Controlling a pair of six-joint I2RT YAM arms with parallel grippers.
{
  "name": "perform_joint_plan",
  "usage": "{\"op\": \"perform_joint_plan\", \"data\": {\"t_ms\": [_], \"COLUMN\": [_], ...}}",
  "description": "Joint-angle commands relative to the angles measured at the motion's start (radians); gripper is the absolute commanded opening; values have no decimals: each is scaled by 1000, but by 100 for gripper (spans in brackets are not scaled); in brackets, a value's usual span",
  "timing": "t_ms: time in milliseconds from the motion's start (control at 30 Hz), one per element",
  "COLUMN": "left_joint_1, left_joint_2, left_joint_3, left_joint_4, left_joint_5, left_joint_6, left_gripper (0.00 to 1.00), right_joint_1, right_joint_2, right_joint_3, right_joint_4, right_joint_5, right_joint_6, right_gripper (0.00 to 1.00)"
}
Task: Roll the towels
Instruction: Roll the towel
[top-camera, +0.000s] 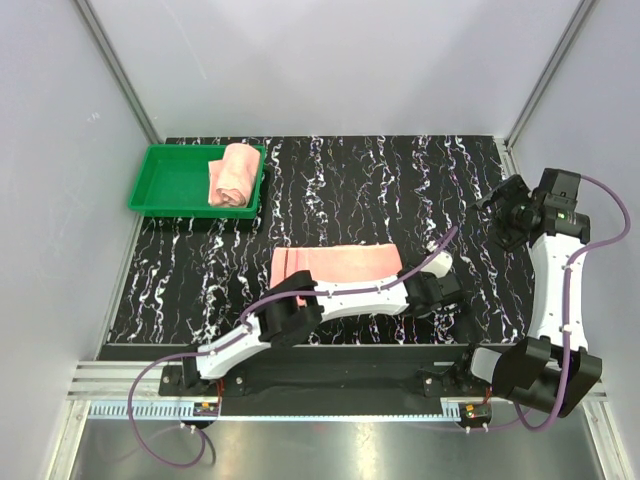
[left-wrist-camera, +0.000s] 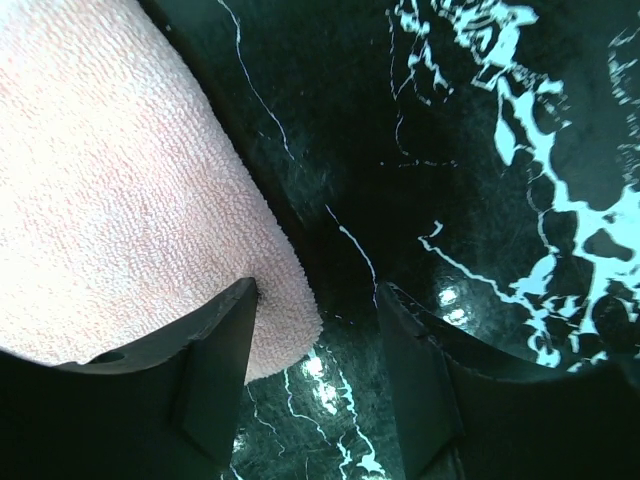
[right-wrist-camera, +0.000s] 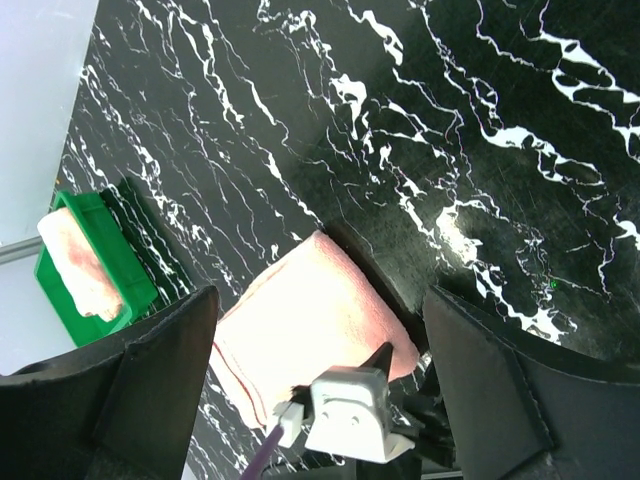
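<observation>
One salmon-pink towel (top-camera: 335, 265) lies flat on the black marbled table (top-camera: 380, 190), with thin stripes at its left end. My left gripper (top-camera: 447, 268) is low at the towel's right end. In the left wrist view the left gripper (left-wrist-camera: 318, 290) is open. Its left finger (left-wrist-camera: 215, 350) rests over the corner of the towel (left-wrist-camera: 120, 200), and the rest of the gap is over bare table. A second towel (top-camera: 232, 175) lies rolled in the green tray (top-camera: 170, 185). My right gripper (top-camera: 500, 212) hangs open and empty above the table's right side; in its own view the right gripper (right-wrist-camera: 320, 295) looks down on the flat towel (right-wrist-camera: 300, 320).
The green tray stands at the back left corner of the table, also seen as the tray (right-wrist-camera: 135, 275) in the right wrist view. Grey walls and aluminium posts close in the back and sides. The arm bases and a rail run along the near edge.
</observation>
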Motion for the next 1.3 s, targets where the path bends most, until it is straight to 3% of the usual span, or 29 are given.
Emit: {"op": "perform_joint_plan", "data": {"t_ms": [0,167,433,467,767,1267], "left_joint_1": [-4,-2,1,5,-4,10], "left_joint_2": [21,43,-3,-12,-331,-532], "left_joint_3": [47,39,-99,-120,-611,-697], "left_joint_4": [-29,-34,57,61,313,443], "left_joint_5": [-44,-28,5,5,86,281], "left_joint_6": [-14,-25,38,40,54,-92], "left_gripper": [55,45,2,0,0,0], "right_joint_1": [4,3,4,4,4,4], "right_joint_2": [-16,-10,-1,2,31,61], "right_joint_3": [-9,-8,-14,-14,-16,1], "right_joint_4": [8,9,18,21,51,66], "right_joint_5": [-29,-27,-27,-29,-50,-78], "right_joint_6": [-16,-16,-21,-20,-16,-15], "right_gripper": [91,90,90,90,89,87]}}
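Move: The towel lies folded flat, its near right corner between the left hand's open fingers, about 2 cm below and 1 cm left of the hand. From this hand the towel's middle is some 16 cm left and 6 cm ahead, its far right corner about 13 cm ahead and 2 cm left, and the table's near edge roughly 10 cm straight back. From the right hand the near right corner lies about 18 cm left, 10 cm back and 21 cm below. The left hand sinks the last 1.5 cm and its fingers shut on the towel's near right corner, pinching it. It then drags the corner low over the table, first some 8 cm left and, from partway on, about 6 cm back towards the base, swinging some 2 cm right again and rising 2.5 cm at the end as the wrist tips about 15 degrees, the pinch kept. ##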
